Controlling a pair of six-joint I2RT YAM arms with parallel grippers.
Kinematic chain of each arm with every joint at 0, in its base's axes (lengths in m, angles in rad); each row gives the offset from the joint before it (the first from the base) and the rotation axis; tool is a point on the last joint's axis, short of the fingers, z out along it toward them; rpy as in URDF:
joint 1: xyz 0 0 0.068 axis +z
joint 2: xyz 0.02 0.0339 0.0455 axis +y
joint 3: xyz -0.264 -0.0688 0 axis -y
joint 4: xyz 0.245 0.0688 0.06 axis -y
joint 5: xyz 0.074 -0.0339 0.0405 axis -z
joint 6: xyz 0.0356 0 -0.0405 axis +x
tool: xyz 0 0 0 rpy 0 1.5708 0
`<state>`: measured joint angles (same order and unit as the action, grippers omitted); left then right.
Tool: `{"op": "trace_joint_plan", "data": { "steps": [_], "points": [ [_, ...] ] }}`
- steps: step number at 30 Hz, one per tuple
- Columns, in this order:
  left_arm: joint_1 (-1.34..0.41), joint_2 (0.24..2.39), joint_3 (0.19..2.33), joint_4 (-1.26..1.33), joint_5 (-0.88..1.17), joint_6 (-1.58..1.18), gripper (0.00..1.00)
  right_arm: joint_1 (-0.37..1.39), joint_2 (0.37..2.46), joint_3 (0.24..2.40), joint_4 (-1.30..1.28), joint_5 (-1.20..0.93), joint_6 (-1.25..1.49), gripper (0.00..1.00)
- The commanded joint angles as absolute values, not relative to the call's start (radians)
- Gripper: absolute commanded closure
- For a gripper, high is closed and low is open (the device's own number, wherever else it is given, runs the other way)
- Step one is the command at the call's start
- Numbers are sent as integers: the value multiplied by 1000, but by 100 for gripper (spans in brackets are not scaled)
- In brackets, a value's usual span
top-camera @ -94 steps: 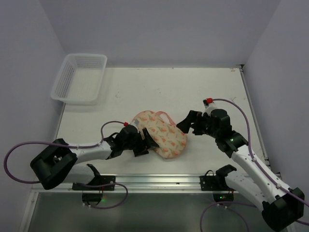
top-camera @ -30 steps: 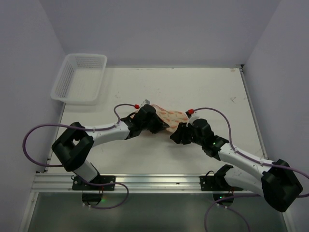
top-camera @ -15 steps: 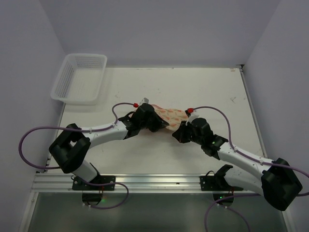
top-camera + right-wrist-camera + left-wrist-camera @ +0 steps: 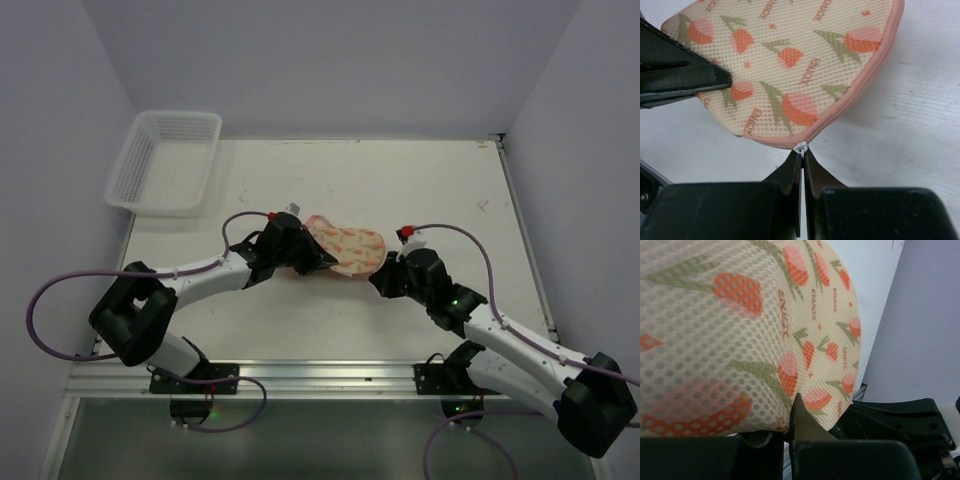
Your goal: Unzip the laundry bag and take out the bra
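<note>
The laundry bag (image 4: 348, 247), a cream oval pouch with orange print and pink trim, lies mid-table between both arms. My left gripper (image 4: 322, 262) is shut on the bag's left edge; in the left wrist view the printed mesh (image 4: 740, 330) fills the left and upper middle, with the fingers pinching its rim (image 4: 792, 409). My right gripper (image 4: 374, 274) sits at the bag's right end. The right wrist view shows it (image 4: 803, 156) shut on the small white zipper pull (image 4: 801, 148) at the pink trim of the bag (image 4: 790, 65). The bra is hidden.
A white lattice basket (image 4: 165, 160) stands at the table's back left corner. The white table (image 4: 430, 190) stretches behind the bag. A metal rail (image 4: 320, 378) runs along the near edge. The left finger (image 4: 680, 75) shows dark at the right wrist view's left side.
My right gripper has gone from open to shut on the zipper pull and has moved lower. The left gripper and the bag have shifted toward the back.
</note>
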<state>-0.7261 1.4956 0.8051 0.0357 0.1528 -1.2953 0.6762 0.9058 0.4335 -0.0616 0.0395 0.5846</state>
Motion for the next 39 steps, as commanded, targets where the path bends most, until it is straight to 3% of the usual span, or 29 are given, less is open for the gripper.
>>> {"op": "trace_joint_plan", "data": {
  "steps": [1, 6, 10, 15, 16, 19, 20, 23, 31, 39],
  "points": [
    [-681, 1471, 770, 47, 225, -1117, 100, 654, 864, 429, -176, 120, 595, 100],
    [-651, 1540, 802, 65, 401, -814, 100, 631, 864, 442, -233, 110, 612, 100],
    [-623, 1737, 944, -83, 474, -533, 100, 614, 919, 472, -271, 31, 604, 100],
    [-586, 1873, 1141, -170, 499, -492, 100, 615, 1015, 515, -180, -139, 606, 100],
    [-583, 1879, 1163, -173, 491, -520, 96, 617, 1037, 523, -138, -162, 624, 100],
    [-566, 1840, 1181, -179, 413, -615, 64, 617, 1135, 561, -66, -209, 664, 100],
    [-552, 1823, 1154, -179, 400, -644, 40, 618, 1159, 581, -46, -218, 670, 100],
    [-534, 1731, 1085, -178, 351, -780, 25, 624, 1256, 630, 23, -250, 692, 100],
    [-551, 1510, 723, 119, 315, -1164, 17, 649, 1414, 716, 95, -290, 701, 100],
    [-635, 1575, 719, 245, 232, -1235, 17, 687, 1476, 762, 101, -299, 701, 100]
  ]
}}
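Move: My closed left hand still grips the bag's fabric, and the bag's middle lies about 3 cm ahead, 3 cm to the right and slightly lower. The zip pull on the near right edge is some 10 cm to the right of my left hand and 4 cm back, a little lower. My closed right hand already has that pull between its fingertips, with the bag's middle about 8 cm ahead and 8 cm to its left. I keep pinching the zip pull in my right hand, draw back and down a little, then carry it some 9 cm left towards my left hand, tipping those fingers down. Meanwhile my left hand turns clockwise about 30 degrees and sinks some 6 cm with the fabric, opens wide to let go while pushing forward, then loops left and back, turning back again, to end open beside the pulled corner. ##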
